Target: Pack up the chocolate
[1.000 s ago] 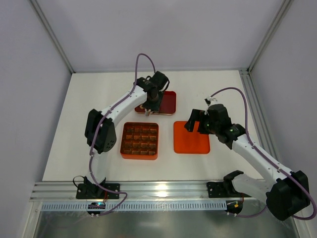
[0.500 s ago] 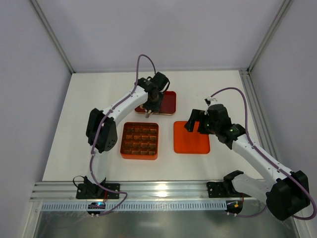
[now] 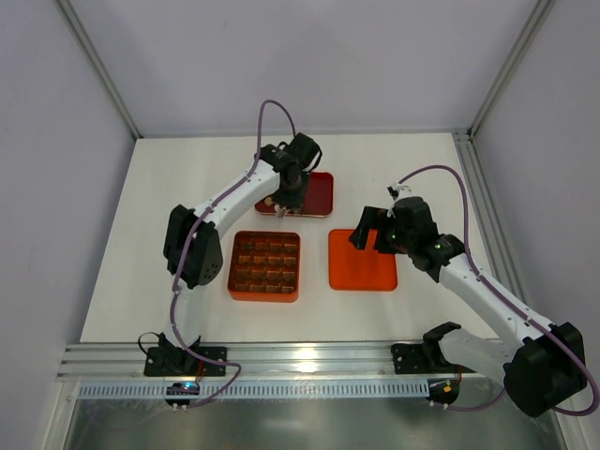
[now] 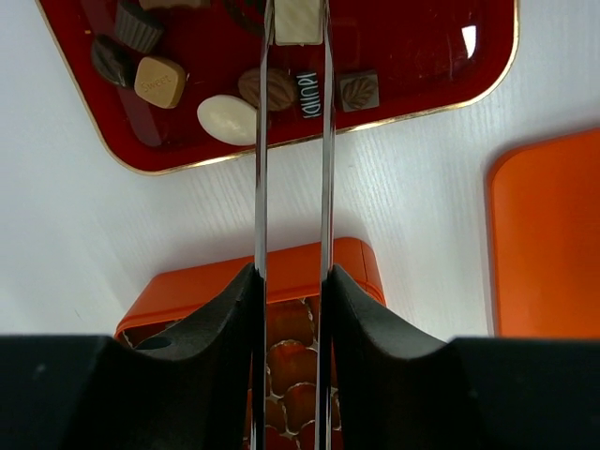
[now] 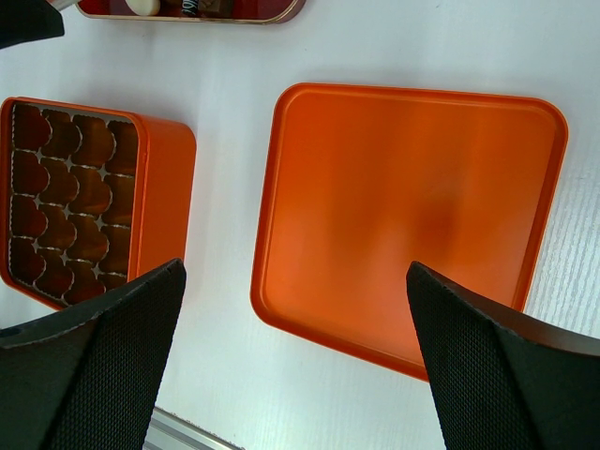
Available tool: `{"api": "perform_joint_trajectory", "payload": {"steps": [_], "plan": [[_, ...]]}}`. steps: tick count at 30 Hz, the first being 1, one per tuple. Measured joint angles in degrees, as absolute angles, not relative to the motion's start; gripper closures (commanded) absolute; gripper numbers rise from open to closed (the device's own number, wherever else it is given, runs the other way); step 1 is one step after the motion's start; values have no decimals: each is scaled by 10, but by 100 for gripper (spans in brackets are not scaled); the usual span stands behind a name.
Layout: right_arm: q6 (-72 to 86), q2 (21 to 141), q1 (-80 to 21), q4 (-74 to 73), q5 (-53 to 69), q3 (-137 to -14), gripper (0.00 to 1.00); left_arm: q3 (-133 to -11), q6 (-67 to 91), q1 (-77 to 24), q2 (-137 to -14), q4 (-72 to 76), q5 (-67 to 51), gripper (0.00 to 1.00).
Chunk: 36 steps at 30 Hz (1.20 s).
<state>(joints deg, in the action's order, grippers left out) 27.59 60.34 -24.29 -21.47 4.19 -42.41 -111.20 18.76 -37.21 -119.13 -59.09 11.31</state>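
Note:
Several chocolates lie in a red tray (image 4: 422, 56) at the back: a white oval (image 4: 228, 119), a tan cube (image 4: 159, 82), brown rounds (image 4: 267, 89) and a dark piece (image 4: 112, 61). My left gripper (image 4: 294, 9) has long thin metal fingers, closing around a cream-white chocolate (image 4: 298, 19) over the tray. In the top view it (image 3: 281, 206) hangs over the tray's (image 3: 319, 192) near left part. The orange grid box (image 3: 232, 265) sits just in front. My right gripper (image 5: 295, 270) is open and empty above the flat orange lid (image 5: 412, 206).
The lid (image 3: 362, 260) lies to the right of the box on the white table. The box's compartments (image 5: 70, 197) show brown cups. The box's far wall (image 4: 281, 272) lies just in front of the red tray. A metal rail (image 3: 300, 356) runs along the near edge.

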Motion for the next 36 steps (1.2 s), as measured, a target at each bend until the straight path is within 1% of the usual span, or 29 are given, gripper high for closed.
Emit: {"api": "perform_joint_trajectory", "payload": {"steps": [12, 27, 36], "plan": [[276, 604, -243, -215, 42, -424, 0, -1191, 185, -372, -1202, -610, 113, 69], [276, 613, -243, -211, 42, -424, 0, -1188, 186, -372, -1201, -630, 113, 70], [278, 631, -243, -200, 45, -424, 0, -1130, 192, -372, -1128, -639, 106, 70]]}}
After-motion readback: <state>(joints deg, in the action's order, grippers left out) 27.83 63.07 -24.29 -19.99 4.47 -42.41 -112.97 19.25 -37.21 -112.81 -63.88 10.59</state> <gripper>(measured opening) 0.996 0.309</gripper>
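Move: The chocolate box the held piece is bound for lies about 15 cm back and 8 cm left of the left gripper, roughly 11 cm lower. The tweezer tips, already closed on a pale square chocolate, are about 6 cm ahead, 1 cm right and 13 cm below the gripper. Around them is the red tray, its middle some 7 cm straight ahead. From the right gripper the box is about 23 cm left and 4 cm back. Bring the left gripper up about 3 cm, easing slightly forward and right, so the tweezers lift the pale chocolate out of the red tray. Hover there briefly, keeping the tweezers squeezed shut on it, then climb another 2 cm while drawing some 3 cm back and 2 cm left, the side where the box lies. Keep the wrist's tilt nearly as it is. ##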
